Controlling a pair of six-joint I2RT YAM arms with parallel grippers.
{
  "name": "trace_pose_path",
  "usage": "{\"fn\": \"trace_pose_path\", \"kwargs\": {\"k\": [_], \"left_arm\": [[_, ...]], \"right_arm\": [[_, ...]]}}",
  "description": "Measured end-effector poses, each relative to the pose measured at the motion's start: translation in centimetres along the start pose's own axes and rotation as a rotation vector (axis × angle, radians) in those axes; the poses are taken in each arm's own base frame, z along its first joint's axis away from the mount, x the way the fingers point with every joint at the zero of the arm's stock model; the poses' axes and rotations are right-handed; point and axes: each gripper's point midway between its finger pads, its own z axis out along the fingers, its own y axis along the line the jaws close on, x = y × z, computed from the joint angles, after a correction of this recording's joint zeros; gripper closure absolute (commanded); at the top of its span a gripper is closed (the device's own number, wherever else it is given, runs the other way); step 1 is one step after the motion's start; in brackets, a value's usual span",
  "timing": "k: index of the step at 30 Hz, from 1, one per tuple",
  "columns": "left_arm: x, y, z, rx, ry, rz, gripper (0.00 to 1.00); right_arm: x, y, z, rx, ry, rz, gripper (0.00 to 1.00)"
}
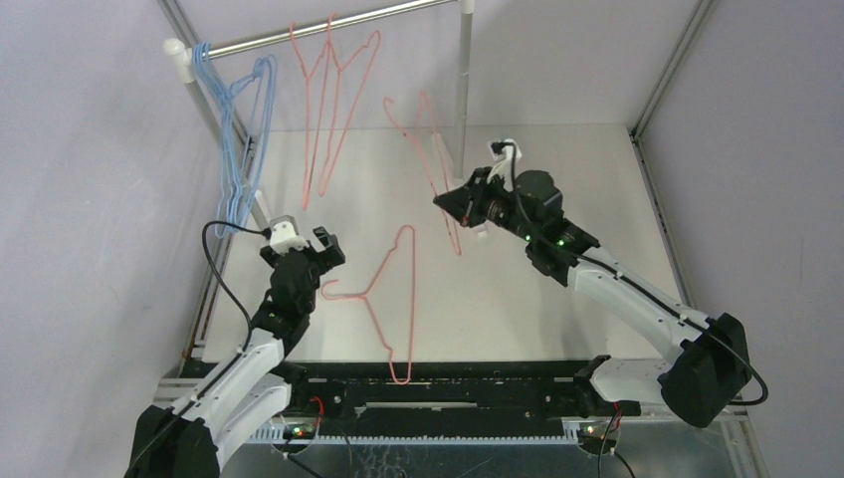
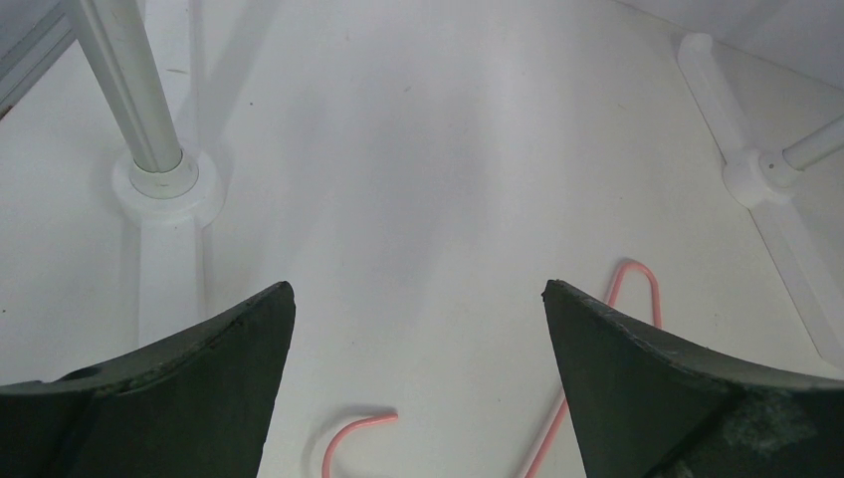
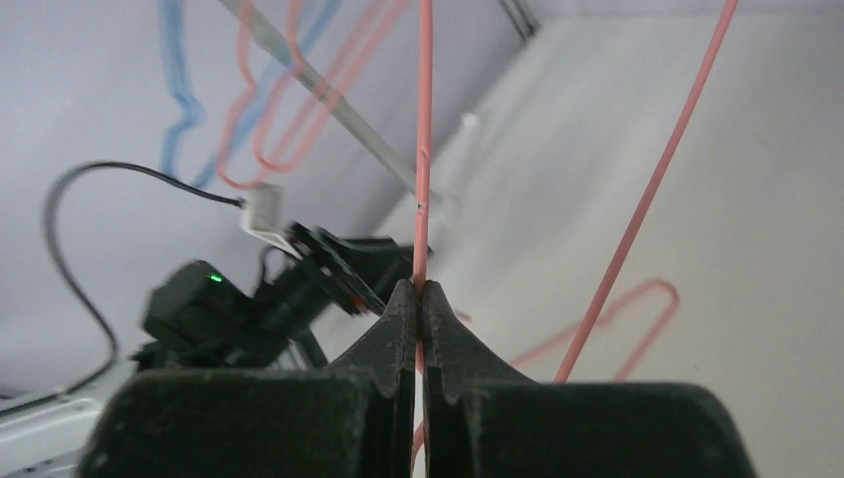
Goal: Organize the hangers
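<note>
My right gripper (image 1: 442, 200) is shut on the wire of a pink hanger (image 1: 434, 149) and holds it in the air, tilted, below the right part of the rail. In the right wrist view the jaws (image 3: 419, 295) pinch that pink wire (image 3: 425, 149). A second pink hanger (image 1: 409, 309) lies flat on the table in front of my left gripper (image 1: 324, 247), which is open and empty well above the table. In the left wrist view its hook (image 2: 358, 426) lies between the open fingers (image 2: 418, 299). Several blue hangers (image 1: 239, 149) and two pink hangers (image 1: 333, 110) hang on the rail.
The silver rail (image 1: 328, 27) runs across the back on white-footed posts: the left post foot (image 2: 159, 177) is close ahead of my left gripper, the right post (image 1: 464, 80) stands behind the held hanger. Grey walls close in left and right.
</note>
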Motion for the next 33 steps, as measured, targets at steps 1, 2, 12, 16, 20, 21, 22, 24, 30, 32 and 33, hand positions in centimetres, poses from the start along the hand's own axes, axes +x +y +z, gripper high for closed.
{"fn": "trace_pose_path", "kwargs": {"k": [1, 2, 12, 16, 20, 21, 22, 24, 30, 32, 33], "left_arm": [[0.0, 0.0, 0.0, -0.001, 0.001, 0.001, 0.01], [0.1, 0.0, 0.0, -0.001, 0.003, 0.002, 0.00], [0.3, 0.1, 0.1, -0.003, 0.008, 0.004, 0.01], [0.2, 0.1, 0.1, -0.003, 0.008, 0.004, 0.01], [0.3, 0.1, 0.1, -0.003, 0.010, 0.004, 0.00], [0.4, 0.1, 0.1, -0.004, 0.012, 0.006, 0.00], [0.4, 0.1, 0.1, -0.004, 0.014, 0.006, 0.00], [0.4, 0.1, 0.1, -0.004, 0.014, 0.007, 0.01], [0.4, 0.1, 0.1, -0.004, 0.014, 0.007, 0.01], [0.4, 0.1, 0.2, -0.004, 0.014, 0.007, 0.01], [0.5, 0.1, 0.2, -0.004, 0.014, 0.006, 0.01]], "right_arm": [[-0.8, 0.6, -0.1, -0.033, -0.023, 0.013, 1.00], [-1.6, 1.0, -0.1, -0.061, -0.044, 0.023, 1.00], [-7.7, 5.0, 1.1, -0.274, -0.161, 0.097, 1.00], [-10.0, 6.6, 2.3, -0.337, -0.194, 0.087, 1.00], [-12.0, 7.2, 4.2, -0.370, -0.214, 0.075, 1.00], [-12.4, 7.3, 4.8, -0.375, -0.216, 0.075, 1.00], [-12.7, 7.2, 5.6, -0.378, -0.216, 0.076, 1.00], [-13.0, 6.6, 7.2, -0.378, -0.211, 0.082, 1.00], [-11.1, 3.3, 12.1, -0.345, -0.153, 0.147, 1.00], [-9.8, 2.0, 13.3, -0.329, -0.122, 0.174, 1.00], [-9.0, 1.5, 13.9, -0.322, -0.105, 0.186, 1.00]]}}
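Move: The pink hanger is already pinched in the right hand, bound for a free stretch of rail about 20 cm ahead, 12 cm left and 18 cm above that hand. Of that spot, the nearer hung pink hanger's hook is some 3 cm left and level, the blue hangers' hooks about 22 cm left and 4 cm nearer. The last table hanger lies 6 cm back, 11 cm left, 30 cm below the right hand. From the left hand the spot is roughly 21 cm ahead, 9 cm right, 35 cm up. The pink hanger, kept pinched in the shut right fingers, is carried up towards the rail, some 14 cm, then on forward and left over the far part of the table while sinking about 7 cm, bringing its hook down at the bar. Meanwhile the wrist rolls its left side up some 20 degrees and swings slightly counter-clockwise. ##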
